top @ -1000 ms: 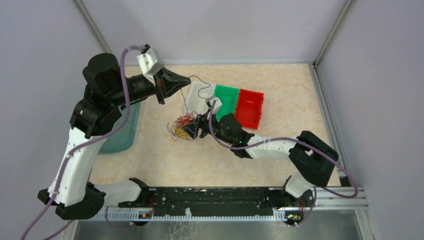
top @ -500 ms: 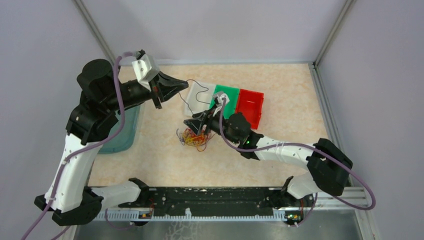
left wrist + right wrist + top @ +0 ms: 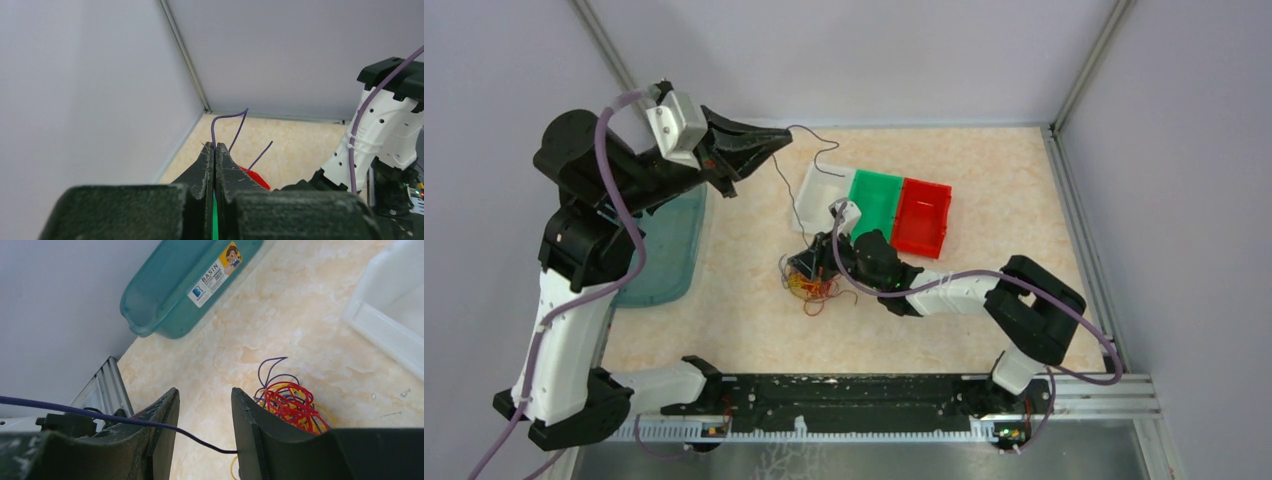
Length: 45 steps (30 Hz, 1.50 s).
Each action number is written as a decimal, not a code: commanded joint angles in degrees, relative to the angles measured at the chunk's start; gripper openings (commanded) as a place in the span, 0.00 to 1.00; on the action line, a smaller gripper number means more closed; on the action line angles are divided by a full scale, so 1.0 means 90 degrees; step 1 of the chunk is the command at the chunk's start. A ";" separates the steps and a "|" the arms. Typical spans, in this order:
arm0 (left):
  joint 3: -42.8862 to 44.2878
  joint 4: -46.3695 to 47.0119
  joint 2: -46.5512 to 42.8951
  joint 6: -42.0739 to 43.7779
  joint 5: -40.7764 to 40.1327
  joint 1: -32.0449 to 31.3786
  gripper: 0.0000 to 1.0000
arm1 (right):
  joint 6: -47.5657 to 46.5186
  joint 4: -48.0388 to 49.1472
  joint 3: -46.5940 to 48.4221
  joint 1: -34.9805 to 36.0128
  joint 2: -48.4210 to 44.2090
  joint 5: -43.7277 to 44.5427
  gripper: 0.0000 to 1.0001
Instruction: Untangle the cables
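Note:
The cables form a small tangle [image 3: 816, 287] of red, yellow and dark strands on the table's middle. One dark cable [image 3: 781, 195] rises from the tangle to my left gripper [image 3: 782, 137], which is held high at the back left and is shut on it. In the left wrist view the strand [image 3: 227, 117] loops out past the closed tips of that gripper [image 3: 215, 145]. My right gripper [image 3: 804, 268] sits above the tangle's back edge. Its jaws [image 3: 204, 390] stand apart, the dark strand [image 3: 150, 422] crosses the gap unpinched, and the tangle [image 3: 290, 402] lies below them.
A row of white [image 3: 817, 196], green [image 3: 879, 200] and red [image 3: 922, 215] bins stands behind the tangle. A teal basin [image 3: 664, 262] lies at the left edge, also visible in the right wrist view as the basin [image 3: 190, 285]. Walls and metal posts enclose the table.
My left gripper has risen, pulling the dark cable out of the tangle. The right gripper has dropped toward the tangle and its jaws have narrowed.

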 commanded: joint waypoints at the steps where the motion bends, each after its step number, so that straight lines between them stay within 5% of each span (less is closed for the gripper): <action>1: 0.0122 0.1094 -0.0165 -0.0028 -0.0111 -0.0035 0.00 | 0.0259 0.0711 0.0359 0.0112 0.0055 -0.0140 0.44; 9: -0.0283 0.3334 -0.0396 -0.0020 -0.1283 -0.0030 0.00 | 0.0317 0.0805 0.0184 0.0125 0.0177 0.0012 0.44; 34: 0.2102 0.4772 0.0884 0.1490 -0.1803 -0.0033 0.00 | 0.0402 0.0821 -0.0223 0.0131 0.1190 0.0075 0.44; 45: 0.2192 0.6762 0.1289 0.3364 -0.1757 -0.0030 0.00 | 0.0272 0.0792 -0.0529 0.0130 0.1346 0.0477 0.45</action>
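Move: The left hand has the purple cable pinched near its end, high up; the cable tangle lies some 50 cm below it, about 2 cm ahead and 2 cm to its right. The half-open right hand straddles the cable, with the tangle about 13 cm beneath it and 2 cm back. From the right hand, the white tray is about 16 cm ahead and 4 cm right, the green tray 15 cm ahead and 13 cm right, and the teal basin 31 cm left and 8 cm ahead. Still pinching the purple cable, the left hand hauls it up about 24 cm, away from the tangle, drifting some 9 cm left and slightly back while its fingers swing from pointing right to pointing upward. The right hand first hovers, then sinks about 9 cm to the tangle, its half-open fingers staying around the cable and coming up against the loops. ##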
